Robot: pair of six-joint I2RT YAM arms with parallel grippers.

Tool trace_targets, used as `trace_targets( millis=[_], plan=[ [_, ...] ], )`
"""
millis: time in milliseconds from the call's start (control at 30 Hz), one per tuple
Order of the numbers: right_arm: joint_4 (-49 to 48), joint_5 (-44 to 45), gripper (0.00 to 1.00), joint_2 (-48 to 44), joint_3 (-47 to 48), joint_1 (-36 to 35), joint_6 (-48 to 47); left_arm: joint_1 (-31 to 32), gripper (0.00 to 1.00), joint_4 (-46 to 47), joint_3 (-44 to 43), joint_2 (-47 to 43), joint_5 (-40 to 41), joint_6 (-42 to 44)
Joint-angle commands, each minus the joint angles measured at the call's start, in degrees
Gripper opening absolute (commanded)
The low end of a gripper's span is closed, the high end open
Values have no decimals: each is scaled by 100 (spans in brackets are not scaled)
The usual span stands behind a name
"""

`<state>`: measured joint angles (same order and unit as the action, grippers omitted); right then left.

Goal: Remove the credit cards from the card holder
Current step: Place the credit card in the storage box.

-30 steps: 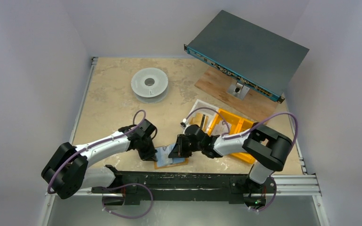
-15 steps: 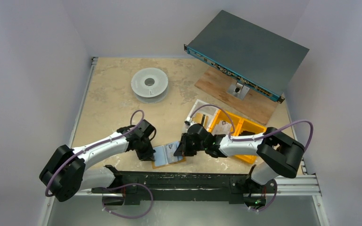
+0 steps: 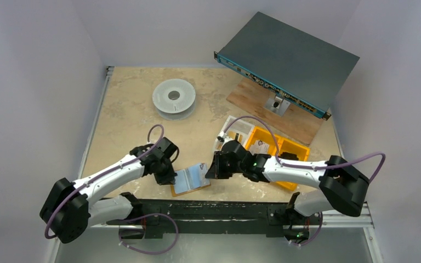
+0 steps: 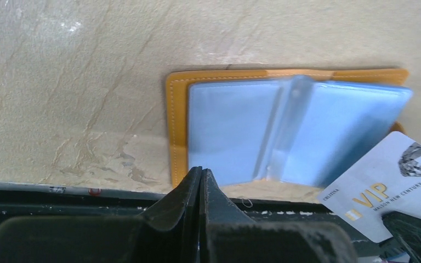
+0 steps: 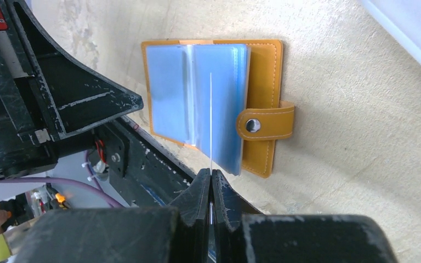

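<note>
The card holder [image 3: 188, 182] lies open near the table's front edge, a mustard-orange cover [image 5: 264, 66] with blue clear sleeves [image 4: 235, 126] and a snap strap [image 5: 259, 125]. My left gripper [image 4: 200, 171] is shut on the card holder, and its tips are at the holder's left edge [image 3: 170, 178]. My right gripper [image 5: 211, 174] is shut on a white credit card [image 4: 381, 186] marked VIP. In the right wrist view this card [image 5: 211, 109] shows edge-on as a thin line over the sleeves. That gripper [image 3: 209, 172] is at the holder's right side.
A black rail [image 3: 214, 208] runs along the near edge just below the holder. Orange bins [image 3: 277, 147] and a white packet [image 3: 234, 125] lie behind the right arm. A white spool [image 3: 174, 97] sits at the back left, a grey rack unit [image 3: 288, 57] on a wooden board [image 3: 263, 107] at the back right.
The card holder and my left gripper have slid a little to the left. My right arm's elbow has swung out to the right, its gripper still shut on the card.
</note>
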<state>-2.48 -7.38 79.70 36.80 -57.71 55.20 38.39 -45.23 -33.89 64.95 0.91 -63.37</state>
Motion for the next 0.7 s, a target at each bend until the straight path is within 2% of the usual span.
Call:
trace_targets(
  millis=[0, 133, 367, 667],
  plan=[
    [459, 263, 0, -398, 363, 15, -156, -16, 0, -230, -474, -301, 123, 266],
    [739, 385, 0, -656, 471, 16, -158, -15, 2, -309, -717, -569, 94, 442],
    [1294, 725, 0, -1151, 641, 24, -141, -16, 20, -546, -1127, -974, 221, 854],
    [2548, 1676, 0, -1842, 959, 308, -246, -14, 59, -509, -1413, -1308, 226, 1301]
  ],
)
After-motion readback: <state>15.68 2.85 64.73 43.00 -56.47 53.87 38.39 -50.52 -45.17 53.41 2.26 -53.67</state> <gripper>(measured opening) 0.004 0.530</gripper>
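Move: My right hand, with the white VIP card already pinched, has the storage box ahead and to the right: the orange box's left compartment lies some 16 cm forward, 19 cm right and 5 cm below. The clear bin is about 19 cm ahead and 10 cm right, while the card holder is about 2 cm ahead, 6 cm left and 7 cm below. From my left hand that compartment is roughly 17 cm ahead and 34 cm right. Keeping the VIP card pinched, I carry it with my right hand about 7 cm up, drifting right and a little forward away from the card holder towards the storage box. My closed left hand meanwhile lifts some 9 cm and slightly forward, clear of the card holder, swinging its fingertips outward and spreading the fingers about halfway. ##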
